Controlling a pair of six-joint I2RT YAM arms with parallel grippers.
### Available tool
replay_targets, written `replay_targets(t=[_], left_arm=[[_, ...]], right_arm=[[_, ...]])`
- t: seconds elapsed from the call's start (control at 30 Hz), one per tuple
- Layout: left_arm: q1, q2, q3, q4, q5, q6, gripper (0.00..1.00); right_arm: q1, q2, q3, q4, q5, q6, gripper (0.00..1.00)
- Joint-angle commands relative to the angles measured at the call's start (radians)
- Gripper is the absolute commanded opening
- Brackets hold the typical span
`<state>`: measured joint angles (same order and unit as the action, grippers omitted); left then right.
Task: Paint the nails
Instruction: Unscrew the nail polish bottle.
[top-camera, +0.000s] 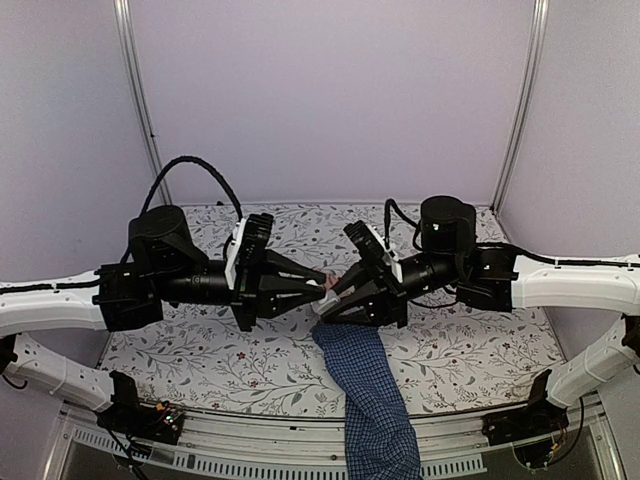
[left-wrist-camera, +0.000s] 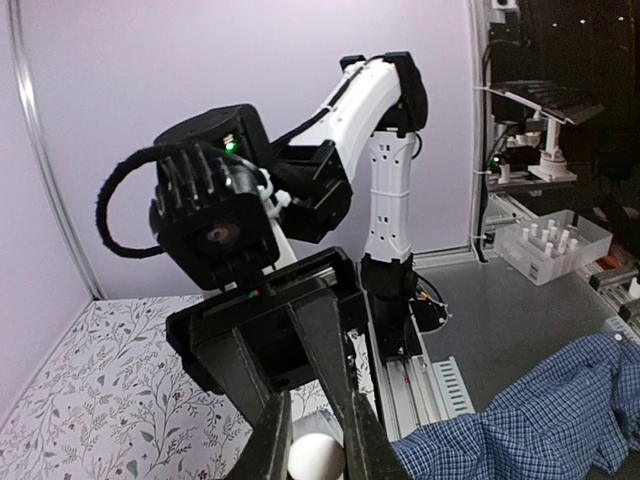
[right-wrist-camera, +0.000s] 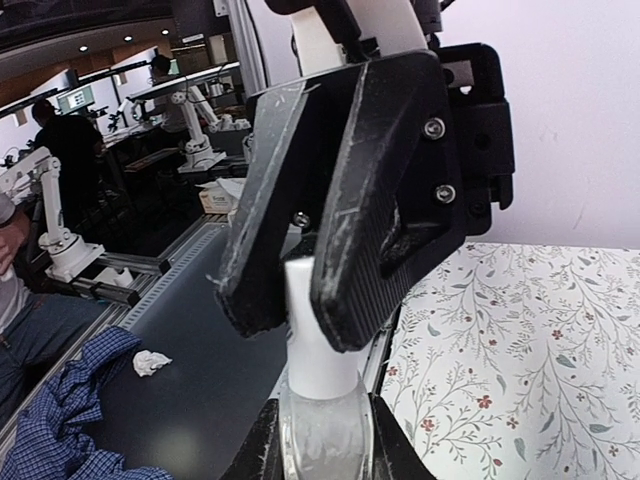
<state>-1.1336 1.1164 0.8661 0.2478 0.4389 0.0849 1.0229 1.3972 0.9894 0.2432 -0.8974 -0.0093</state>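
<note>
A small clear nail-polish bottle with a white cap hangs above the middle of the table. My right gripper is shut on the glass body, and my left gripper is shut on the cap from the opposite side. In the left wrist view the cap shows as a white round end between my left gripper's fingers. From above, the two grippers meet tip to tip over the top end of the blue checked sleeve. A pale bit of the hand peeks out below them; the nails cannot be made out.
The sleeve runs down over the table's front edge. A floral cloth covers the table. Both arms stretch inward from the sides. A crumpled white tissue lies on the dark surface beyond the table, and a clear plastic bin of small white-capped bottles stands there too.
</note>
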Motion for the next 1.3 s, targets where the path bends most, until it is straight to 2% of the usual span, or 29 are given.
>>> replay_targets(t=[0.0, 0.43, 0.87, 1.1, 1.27], left_arm=[[-0.012, 0.018, 0.022, 0.008, -0.184, -0.063, 0.0], [-0.008, 0.06, 0.013, 0.053, -0.357, -0.132, 0.0], [0.018, 0.139, 0.059, 0.047, -0.605, -0.251, 0.0], [0.023, 0.19, 0.105, 0.007, -0.684, -0.338, 0.0], [0.039, 0.211, 0.128, -0.022, -0.67, -0.385, 0.0]], right_arm=[[-0.001, -0.031, 0.015, 0.043, 0.214, 0.02, 0.0], [-0.001, -0.014, 0.049, 0.048, 0.433, -0.009, 0.0], [-0.001, 0.025, 0.088, 0.061, 0.74, -0.038, 0.0], [0.0, 0.057, 0.113, 0.066, 0.797, -0.026, 0.0], [0.0, 0.073, 0.122, 0.06, 0.825, -0.023, 0.0]])
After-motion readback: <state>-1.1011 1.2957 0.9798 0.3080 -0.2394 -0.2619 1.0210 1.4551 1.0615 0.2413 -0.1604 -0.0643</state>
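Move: The left hand holds the cap between its pads, with the bottle body about 4 cm below them, straight under. The right hand holds that bottle body, and the cap sits about 4 cm above its pads. The person's hand lies on the table some 23 cm ahead and about 2 cm to the right of both grippers, roughly 32 cm below the left one and 28 cm below the right one. Still pinching the cap above and the bottle body below, both hands travel forward together through the air by about 14 cm, nearly level, towards over the person's hand. On the way they twist against each other to unscrew the cap: the left wrist turns the cap some 40 degrees counter-clockwise, leaning a little as it goes, while the right turns the bottle about as far clockwise, and both sets of fingers keep their hold. ##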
